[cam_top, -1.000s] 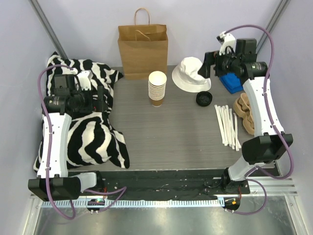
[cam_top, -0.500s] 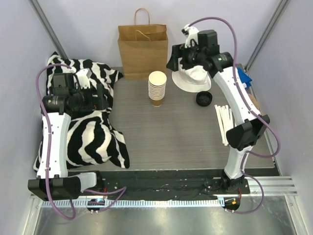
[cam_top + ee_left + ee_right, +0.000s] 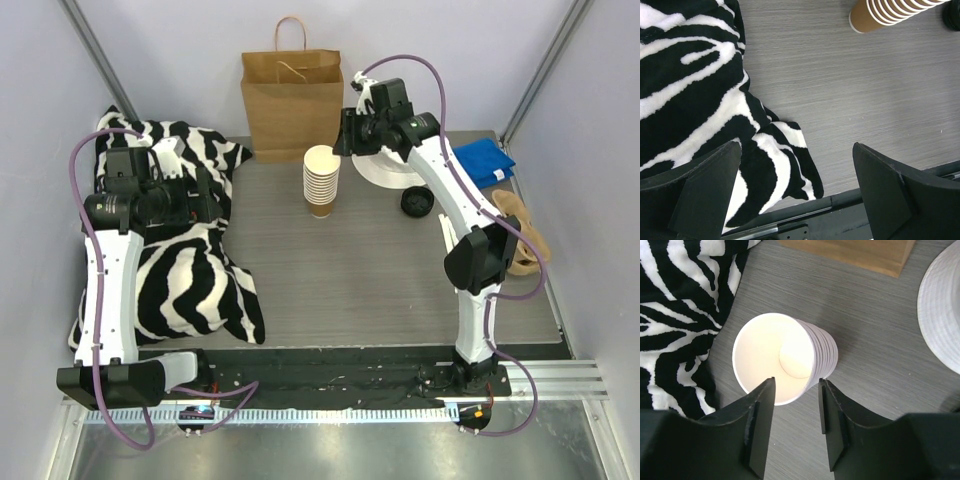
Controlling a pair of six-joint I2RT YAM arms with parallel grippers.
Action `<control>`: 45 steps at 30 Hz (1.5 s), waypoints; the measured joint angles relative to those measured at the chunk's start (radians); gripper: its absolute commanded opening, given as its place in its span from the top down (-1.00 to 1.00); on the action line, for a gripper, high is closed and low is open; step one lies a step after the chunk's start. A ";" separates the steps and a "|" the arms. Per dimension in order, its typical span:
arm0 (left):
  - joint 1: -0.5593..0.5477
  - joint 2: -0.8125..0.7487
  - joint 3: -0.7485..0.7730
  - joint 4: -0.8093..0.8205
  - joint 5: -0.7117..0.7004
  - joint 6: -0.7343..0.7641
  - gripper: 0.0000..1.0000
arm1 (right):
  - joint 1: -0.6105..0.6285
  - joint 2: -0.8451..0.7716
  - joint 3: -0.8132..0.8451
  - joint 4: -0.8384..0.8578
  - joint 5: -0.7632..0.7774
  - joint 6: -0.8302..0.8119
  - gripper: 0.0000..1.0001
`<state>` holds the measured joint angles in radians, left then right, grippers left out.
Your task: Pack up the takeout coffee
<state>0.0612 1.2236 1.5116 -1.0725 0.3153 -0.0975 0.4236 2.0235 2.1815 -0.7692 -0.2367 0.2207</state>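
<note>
No lidded takeout coffee shows in any view. A tall stack of lidless paper cups point(image 3: 321, 180) stands mid-table, and a loose black lid point(image 3: 417, 203) lies to its right. My right gripper point(image 3: 345, 135) hovers just right of and above the stack. In the right wrist view the top cup's white inside point(image 3: 785, 357) sits just beyond the fingertips, and the right gripper point(image 3: 796, 390) stands part open with nothing between its fingers. My left gripper point(image 3: 796, 165) is wide open over the blanket's edge, holding nothing. The stack's brown base point(image 3: 890, 12) shows at the top right of the left wrist view.
A brown paper bag point(image 3: 292, 100) stands upright at the back, behind the cups. A white bucket hat point(image 3: 390, 165) lies right of the stack. A zebra blanket point(image 3: 170, 260) covers the left side. A blue cloth point(image 3: 482, 160) and a pulp cup carrier point(image 3: 520, 235) sit at the far right.
The right arm swung left from the far right corner, past the hat, to above the cup stack, and its jaws narrowed. The left arm stayed still.
</note>
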 measured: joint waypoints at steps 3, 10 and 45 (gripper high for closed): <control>0.000 -0.001 0.000 0.000 -0.001 -0.003 -1.00 | 0.001 0.017 0.003 0.001 0.002 0.016 0.14; 0.000 -0.013 -0.003 0.003 -0.007 -0.007 -0.99 | 0.001 0.063 0.008 0.005 0.004 0.043 0.24; 0.000 -0.021 -0.029 0.007 -0.045 -0.027 -0.99 | -0.013 0.084 0.068 0.013 -0.015 0.159 0.98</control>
<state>0.0612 1.2022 1.4822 -1.0653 0.2703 -0.1246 0.4103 2.1075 2.2498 -0.7559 -0.2520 0.3794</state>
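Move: The top takeout cup's middle lies about 4 cm left of, 1 cm ahead of and 8 cm below the right hand, whose half-open fingers are above its rim. The paper bag is 16 cm ahead and 9 cm left, the white hat 11 cm ahead and 12 cm right, the black lids 2 cm ahead and 18 cm right. From the left hand, the cup is some 16 cm ahead, 23 cm right. The right hand sinks about 4 cm, pinches the top cup's right-hand rim, then lifts it some 2 cm. ##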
